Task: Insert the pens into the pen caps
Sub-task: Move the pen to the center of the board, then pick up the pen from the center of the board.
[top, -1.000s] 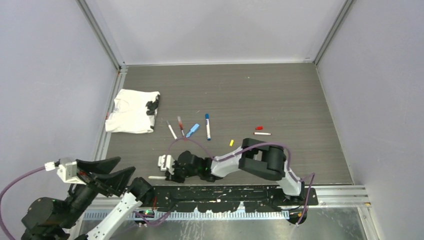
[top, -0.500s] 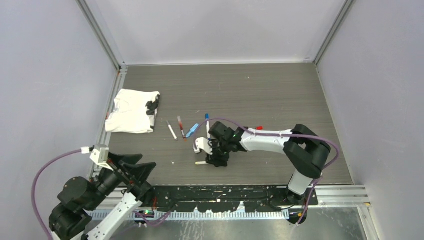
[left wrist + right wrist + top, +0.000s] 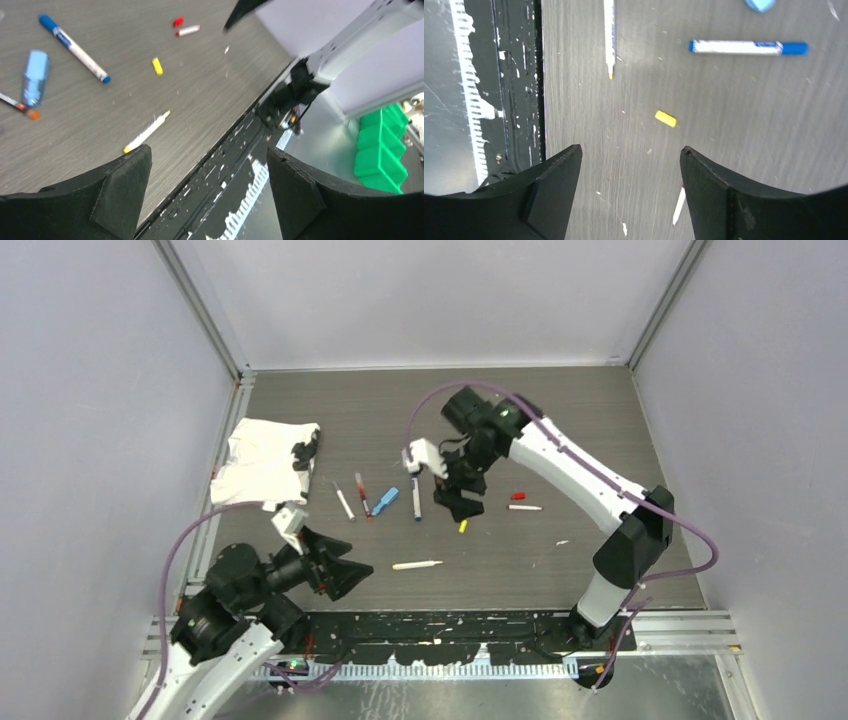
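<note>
A yellow-tipped pen (image 3: 417, 565) (image 3: 146, 132) (image 3: 609, 37) lies loose near the front edge. The yellow cap (image 3: 462, 526) (image 3: 157, 65) (image 3: 666, 118) lies apart from it. A blue pen (image 3: 415, 495) (image 3: 749, 47), a red pen (image 3: 361, 495) and a white pen (image 3: 343, 500) lie mid-table. A short red-tipped pen (image 3: 524, 507) (image 3: 679, 206) rests beside a red cap (image 3: 518, 496) (image 3: 178, 21). My right gripper (image 3: 458, 498) (image 3: 631, 150) hangs open and empty above the yellow cap. My left gripper (image 3: 355, 562) (image 3: 209, 155) is open and empty, left of the yellow-tipped pen.
A white cloth (image 3: 265, 462) lies at the far left with a dark object on its edge. A light-blue oblong piece (image 3: 385, 501) (image 3: 36, 77) sits between the red and blue pens. Black base rail (image 3: 450, 625) runs along the front edge. Green bins (image 3: 382, 150) stand off the table.
The right gripper opened, left the yellow-tipped pen on the table, and rose toward the table's middle. The left arm swung in over the front-left of the table.
</note>
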Controlling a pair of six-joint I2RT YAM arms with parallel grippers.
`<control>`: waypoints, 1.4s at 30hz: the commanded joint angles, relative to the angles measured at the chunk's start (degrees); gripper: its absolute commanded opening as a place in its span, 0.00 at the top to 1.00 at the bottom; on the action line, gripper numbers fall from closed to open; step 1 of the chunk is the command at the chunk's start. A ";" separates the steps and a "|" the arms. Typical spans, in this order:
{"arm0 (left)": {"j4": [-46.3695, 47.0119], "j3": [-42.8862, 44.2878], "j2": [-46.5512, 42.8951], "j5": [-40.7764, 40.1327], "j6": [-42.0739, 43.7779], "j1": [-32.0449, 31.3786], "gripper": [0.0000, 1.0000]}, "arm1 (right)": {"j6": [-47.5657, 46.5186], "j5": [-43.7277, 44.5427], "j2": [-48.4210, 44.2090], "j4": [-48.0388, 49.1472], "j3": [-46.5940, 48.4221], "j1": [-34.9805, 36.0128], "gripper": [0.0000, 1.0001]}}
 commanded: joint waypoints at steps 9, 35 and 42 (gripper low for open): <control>9.86 2.54 36.01 1.59 12.58 -3.61 0.16 | 18.03 -24.77 -15.43 5.77 -10.36 -21.07 0.20; 1.18 22.92 92.09 -17.30 38.57 -21.44 0.49 | 50.37 -47.06 -26.67 51.67 -37.95 -37.81 0.19; -3.08 25.18 98.79 -14.51 38.88 -21.41 0.87 | 50.32 -47.15 -26.72 51.58 -37.95 -38.22 0.19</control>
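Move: The white pen lies about 7 cm ahead and 11 cm right of the left hand, some 24 cm below it. From that hand, at the same depth, the blue marker is about 22 cm ahead and 12 right, the light-blue cap 21 ahead and 5 right, and the yellow cap 16 ahead and 22 right. From the right hand the pen is some 5 cm back, 11 left and 17 below. Left hand drops 23 cm, swinging right and forward, and pinches the pen fingers-down; right hand clears rightwards. ##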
